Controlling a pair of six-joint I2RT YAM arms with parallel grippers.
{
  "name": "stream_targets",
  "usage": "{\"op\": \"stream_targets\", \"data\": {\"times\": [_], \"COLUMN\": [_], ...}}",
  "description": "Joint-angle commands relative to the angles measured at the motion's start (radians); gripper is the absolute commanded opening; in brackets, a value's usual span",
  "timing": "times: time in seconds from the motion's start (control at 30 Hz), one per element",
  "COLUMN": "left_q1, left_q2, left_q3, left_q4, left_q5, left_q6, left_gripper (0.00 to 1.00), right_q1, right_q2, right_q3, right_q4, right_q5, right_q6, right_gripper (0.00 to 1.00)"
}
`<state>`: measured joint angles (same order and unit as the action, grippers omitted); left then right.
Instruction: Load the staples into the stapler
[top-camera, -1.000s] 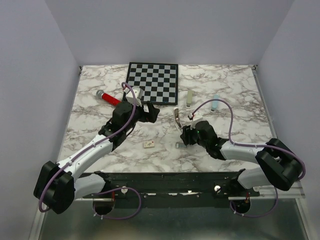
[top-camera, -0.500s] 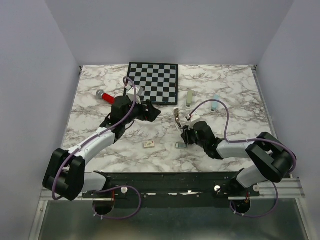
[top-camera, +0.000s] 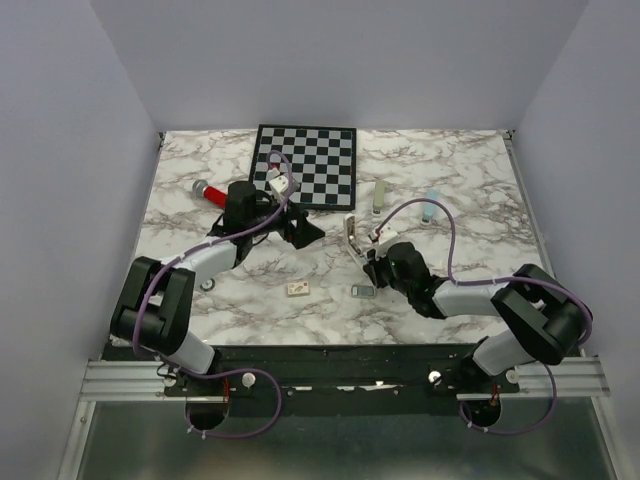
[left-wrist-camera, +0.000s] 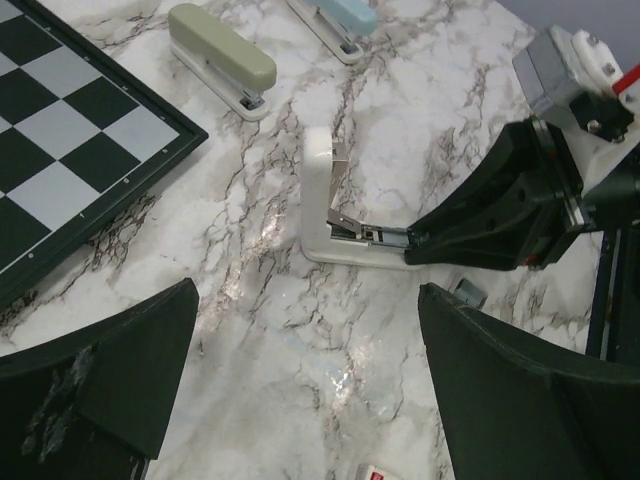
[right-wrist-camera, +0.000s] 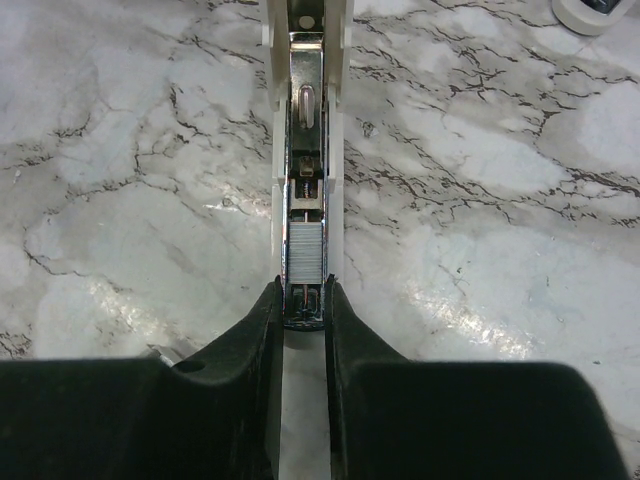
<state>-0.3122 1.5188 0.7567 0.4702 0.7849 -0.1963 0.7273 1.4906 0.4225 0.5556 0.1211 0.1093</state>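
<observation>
The white stapler lies hinged open on the marble table, its cover standing up. A ribbed silver strip of staples sits in its metal rail. My right gripper is shut on the near end of the stapler, one finger pressed against each side wall. A small grey block lies on the table beside that gripper, and shows as a block in the left wrist view. My left gripper hangs wide open above bare table, just left of the stapler.
A chessboard lies at the back, with a red flashlight to its left. An olive stapler and a pale blue one lie behind the white one. A small card rests near the front.
My right gripper's fingers have closed in onto the stapler's sides. The left arm has swung round, its forearm now pointing at the stapler, with its gripper still wide open.
</observation>
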Motion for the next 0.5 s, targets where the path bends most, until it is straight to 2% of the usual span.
{"op": "stream_targets", "data": {"times": [0.0, 0.1, 0.2, 0.47], "left_q1": [0.001, 0.001, 0.001, 0.001], "left_q2": [0.024, 0.053, 0.076, 0.054], "left_q3": [0.082, 0.165, 0.223, 0.247], "left_q4": [-0.120, -0.350, -0.511, -0.685], "left_q5": [0.164, 0.189, 0.192, 0.188], "left_q6": [0.322, 0.505, 0.634, 0.793], "left_gripper": [0.99, 0.99, 0.99, 0.96], "right_q1": [0.007, 0.007, 0.007, 0.007], "right_q2": [-0.048, -0.090, -0.119, -0.183], "right_q3": [0.028, 0.053, 0.071, 0.125], "right_q4": [-0.011, -0.055, -0.086, -0.153], "right_q5": [-0.073, -0.115, -0.188, -0.325], "right_q6": [-0.080, -0.100, -0.151, -0.203], "right_gripper": [0.06, 0.01, 0.01, 0.01]}}
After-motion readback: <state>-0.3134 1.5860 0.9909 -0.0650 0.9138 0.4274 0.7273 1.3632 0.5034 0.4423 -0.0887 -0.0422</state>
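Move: The opened white stapler stands with its middle about 5 cm ahead and 3 cm left of the right hand, which already pinches its front end. The left gripper, where it is taken, waits some 13 cm left, 6 cm ahead and 11 cm up. From the left hand the stapler lies about 10 cm right and 11 cm below. The grey staple tray is about 4 cm back and 2 cm left of the right hand, the white block 4 cm back and 16 cm left. The stapler, still pinched by the front end of its rail, is lifted off the table by the right hand, some 5 cm up and 3 cm left towards the open left gripper, turning about 15 degrees counter-clockwise. The left hand stays nearly in place, sinking 1–2 cm while its wrist swings clockwise and its fingertips dip, fingers wide open and not yet touching. ##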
